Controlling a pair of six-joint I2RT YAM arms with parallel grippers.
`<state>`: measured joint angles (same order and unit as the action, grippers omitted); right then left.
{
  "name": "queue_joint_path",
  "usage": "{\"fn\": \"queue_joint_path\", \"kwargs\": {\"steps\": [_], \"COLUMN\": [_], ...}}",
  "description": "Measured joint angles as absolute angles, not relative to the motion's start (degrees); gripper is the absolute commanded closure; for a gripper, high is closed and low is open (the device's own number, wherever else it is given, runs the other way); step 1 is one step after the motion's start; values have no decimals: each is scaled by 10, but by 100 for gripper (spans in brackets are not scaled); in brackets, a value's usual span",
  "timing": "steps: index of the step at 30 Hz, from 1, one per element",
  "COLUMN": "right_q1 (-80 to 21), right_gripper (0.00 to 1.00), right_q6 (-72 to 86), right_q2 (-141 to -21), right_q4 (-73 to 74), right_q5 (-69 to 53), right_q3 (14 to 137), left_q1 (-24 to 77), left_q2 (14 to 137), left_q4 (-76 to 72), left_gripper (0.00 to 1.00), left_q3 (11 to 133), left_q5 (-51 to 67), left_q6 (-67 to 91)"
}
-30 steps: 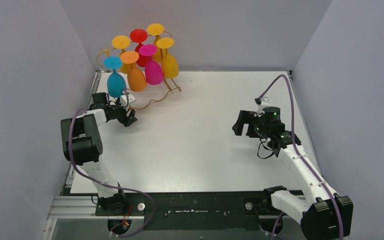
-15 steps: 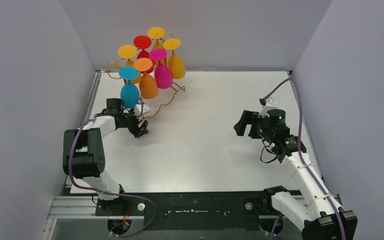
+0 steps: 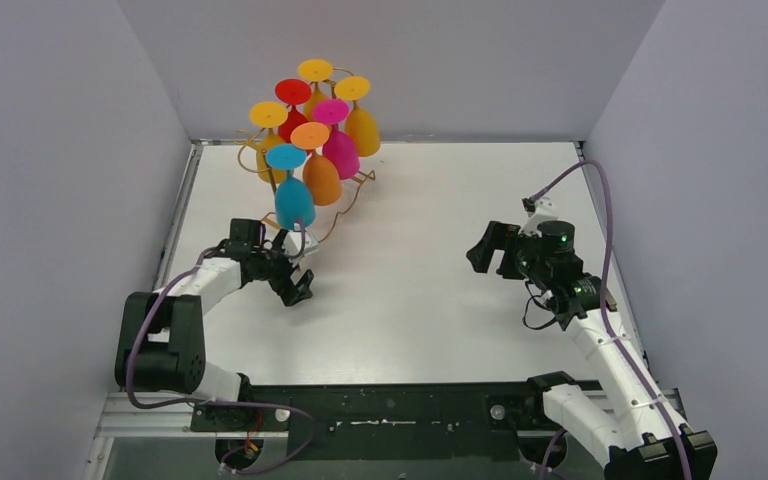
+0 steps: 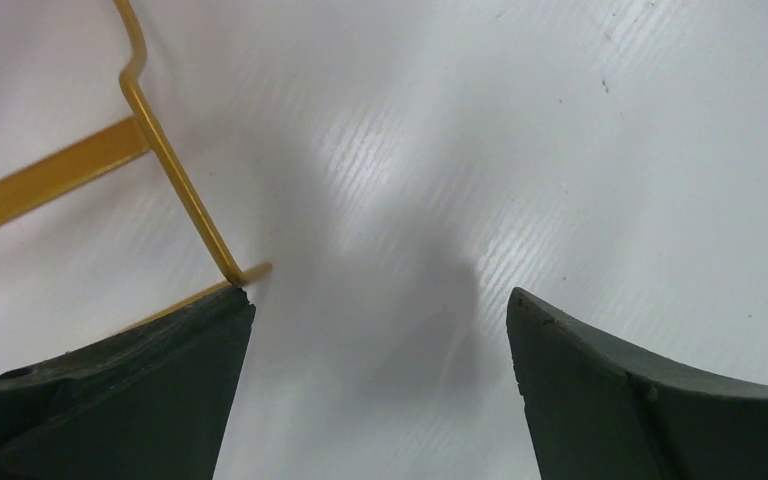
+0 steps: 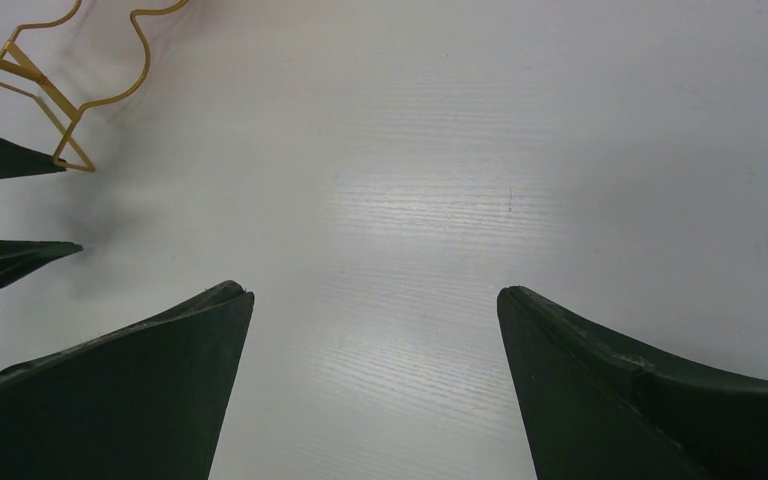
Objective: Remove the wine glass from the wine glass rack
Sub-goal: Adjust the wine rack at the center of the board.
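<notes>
The gold wire wine glass rack (image 3: 358,181) stands at the table's back left with several coloured wine glasses hanging bowl-down. The blue wine glass (image 3: 294,203) hangs nearest the front, the orange one (image 3: 321,180) and the magenta one (image 3: 341,154) behind it. My left gripper (image 3: 298,276) is low at the rack's front corner and open. In the left wrist view the rack's base wire (image 4: 175,185) ends at the tip of the left finger (image 4: 160,370), and nothing lies inside the left gripper (image 4: 380,300). My right gripper (image 3: 486,249) hovers open over bare table at the right, far from the rack.
Grey walls close in the white table (image 3: 440,190) on the left, back and right. The right wrist view shows the rack's base corner (image 5: 55,110) and the left gripper's fingers (image 5: 10,160) at its far left edge. The right gripper (image 5: 375,295) has only table under it.
The rack with its glasses slid right and toward the front along with my left gripper. The left jaws then opened off the base wire. The right arm shifted slightly.
</notes>
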<state>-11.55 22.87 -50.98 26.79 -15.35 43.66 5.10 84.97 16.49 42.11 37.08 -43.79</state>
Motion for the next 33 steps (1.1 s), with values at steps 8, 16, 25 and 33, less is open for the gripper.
{"fn": "queue_joint_path", "kwargs": {"steps": [8, 16, 25, 33], "right_q1": [-116, -116, -115, -116], "right_gripper": [0, 0, 0, 0], "right_q6": [240, 243, 278, 357], "right_q2": [-507, -507, -507, -496], "right_q4": [263, 262, 225, 188], "right_q5": [-166, -178, -252, -291], "right_q3": [431, 431, 431, 429], "left_q1": [65, 116, 132, 135], "left_q2": [784, 654, 456, 298], "left_q4": [147, 153, 145, 86], "left_gripper": [3, 3, 3, 3], "left_q3": [374, 308, 285, 295], "left_q5": [349, 315, 324, 277], "left_q6": [-380, -338, -257, 7]}}
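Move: The wine rack stands at a slant, its middle about 14 cm ahead of the left hand, 2 cm to its right and 9 cm above it. Its near base corner is only some 3 cm ahead and 1 cm to the left, low beside a finger, and the blue glass hangs about 7 cm ahead, 1 cm left and 12 cm up. From the right hand, the rack's middle lies roughly 18 cm ahead, 27 cm left and 5 cm lower. The left hand, its fingers already spread wide, leaves the near base corner of the rack, first drawing back about 5 cm low over the table with a slight slide to the right, then climbing steeply to some 19 cm above its start while the wrist rolls and lifts the fingers from steeply down towards level, swinging them more forward. The right hand, open and empty, nearly waits at first, then shifts about 4 cm left towards the rack and 4 cm up, its left side tilting up. ##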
